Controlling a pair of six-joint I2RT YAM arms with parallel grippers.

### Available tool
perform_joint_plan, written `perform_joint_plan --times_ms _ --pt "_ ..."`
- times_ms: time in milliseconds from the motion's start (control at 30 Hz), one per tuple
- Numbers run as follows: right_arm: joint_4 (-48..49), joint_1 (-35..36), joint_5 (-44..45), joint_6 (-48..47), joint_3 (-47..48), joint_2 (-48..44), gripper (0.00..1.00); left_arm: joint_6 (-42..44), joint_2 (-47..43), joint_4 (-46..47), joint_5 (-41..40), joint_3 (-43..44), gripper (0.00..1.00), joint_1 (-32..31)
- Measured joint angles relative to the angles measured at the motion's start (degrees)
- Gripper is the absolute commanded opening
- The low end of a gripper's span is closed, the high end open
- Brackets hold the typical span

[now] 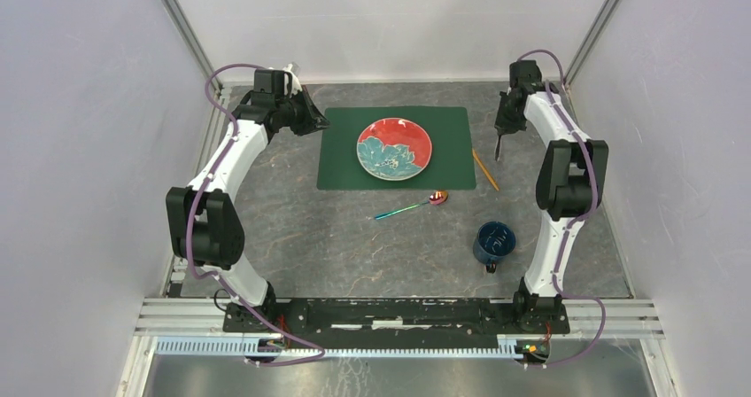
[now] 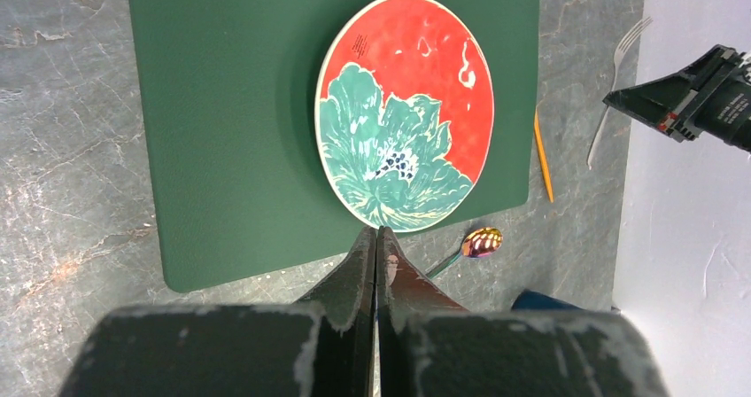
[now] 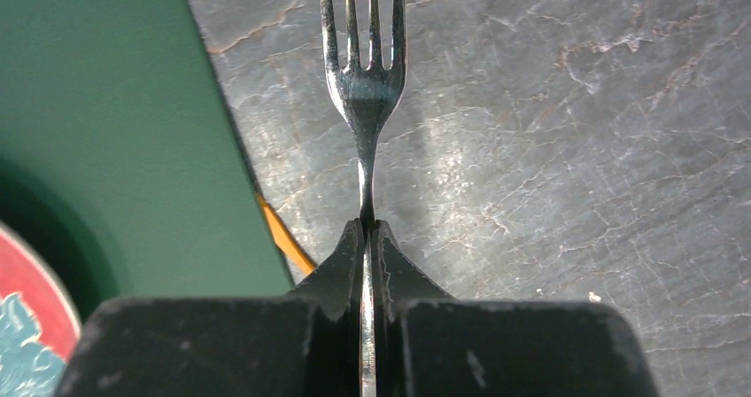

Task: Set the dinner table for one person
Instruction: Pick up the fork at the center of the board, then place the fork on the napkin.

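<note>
The dinner table (image 1: 354,246) is a dark grey stone-look top. A green placemat (image 1: 341,153) lies at its far middle with a red plate with a teal flower (image 1: 394,148) on it. My right gripper (image 1: 501,135) hangs above the table to the right of the mat, shut on a silver fork (image 3: 363,69) whose tines point away from the wrist camera. The left wrist view also shows that fork (image 2: 615,82). My left gripper (image 2: 378,231) is shut with nothing in it, off the mat's far left corner. An iridescent spoon (image 1: 414,206) lies in front of the mat.
An orange stick (image 1: 484,168) lies along the mat's right edge. A dark blue mug (image 1: 493,242) stands at the front right, close to the right arm. White walls enclose the table on three sides.
</note>
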Motion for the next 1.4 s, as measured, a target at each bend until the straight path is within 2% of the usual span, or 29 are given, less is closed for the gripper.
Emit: perform_joint_plan --times_ms 200,367,433,533,600,667,833,1067,1400 --pt "-0.2 0.46 -5.18 0.72 0.46 -0.79 0.0 0.0 0.0 -0.42 -0.02 0.24 0.02 0.0" --pt "-0.17 3.72 -9.46 1.75 0.46 -1.6 0.0 0.0 0.0 -0.59 -0.02 1.33 0.04 0.0" --pt "-0.09 5.75 -11.37 2.36 0.46 -1.86 0.0 0.0 0.0 -0.61 -0.02 1.64 0.15 0.0" --pt "0.57 8.72 -14.23 3.93 0.31 -2.43 0.0 0.15 0.0 -0.61 -0.07 1.79 0.42 0.0" --pt "1.16 10.34 -15.74 5.03 0.31 -2.75 0.0 0.46 0.0 -0.72 -0.11 1.79 0.49 0.0" --pt "2.05 12.13 -17.29 6.29 0.31 -3.13 0.0 0.48 0.0 -0.81 -0.13 1.79 0.53 0.0" --pt "4.92 15.63 -20.63 9.7 0.31 -3.41 0.0 0.48 -0.04 0.55 -0.09 0.72 0.54 0.0" --pt "8.76 19.15 -24.22 14.16 0.31 -3.41 0.0 -1.2 0.42 6.88 1.55 -8.04 0.53 0.0" --pt "11.93 23.21 -26.71 18.12 0.31 -3.41 0.0 -4.17 4.55 14.21 4.98 -8.26 0.5 -0.31"
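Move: The fork is already in my right hand's shut fingers, off the table. My left hand's fingers are about 46 cm to its left, 6 cm nearer the base and 12 cm higher. The plate's middle lies some 28 cm left, 2 cm back and 6 cm below my right hand; the knife is 8 cm back, 3 cm left and 7 cm below. From my left hand, the fork is 46 cm right, 6 cm ahead and 12 cm down. I sweep my right hand about 29 cm left, rising some 7 cm, from beyond the knife over the plate towards my left hand, keeping its pinch on the fork while rolling its left side up about 35 degrees and turning counter-clockwise. Meanwhile my left hand lifts slightly, opens about halfway, then sinks roughly 6 cm and edges right towards the fork. ##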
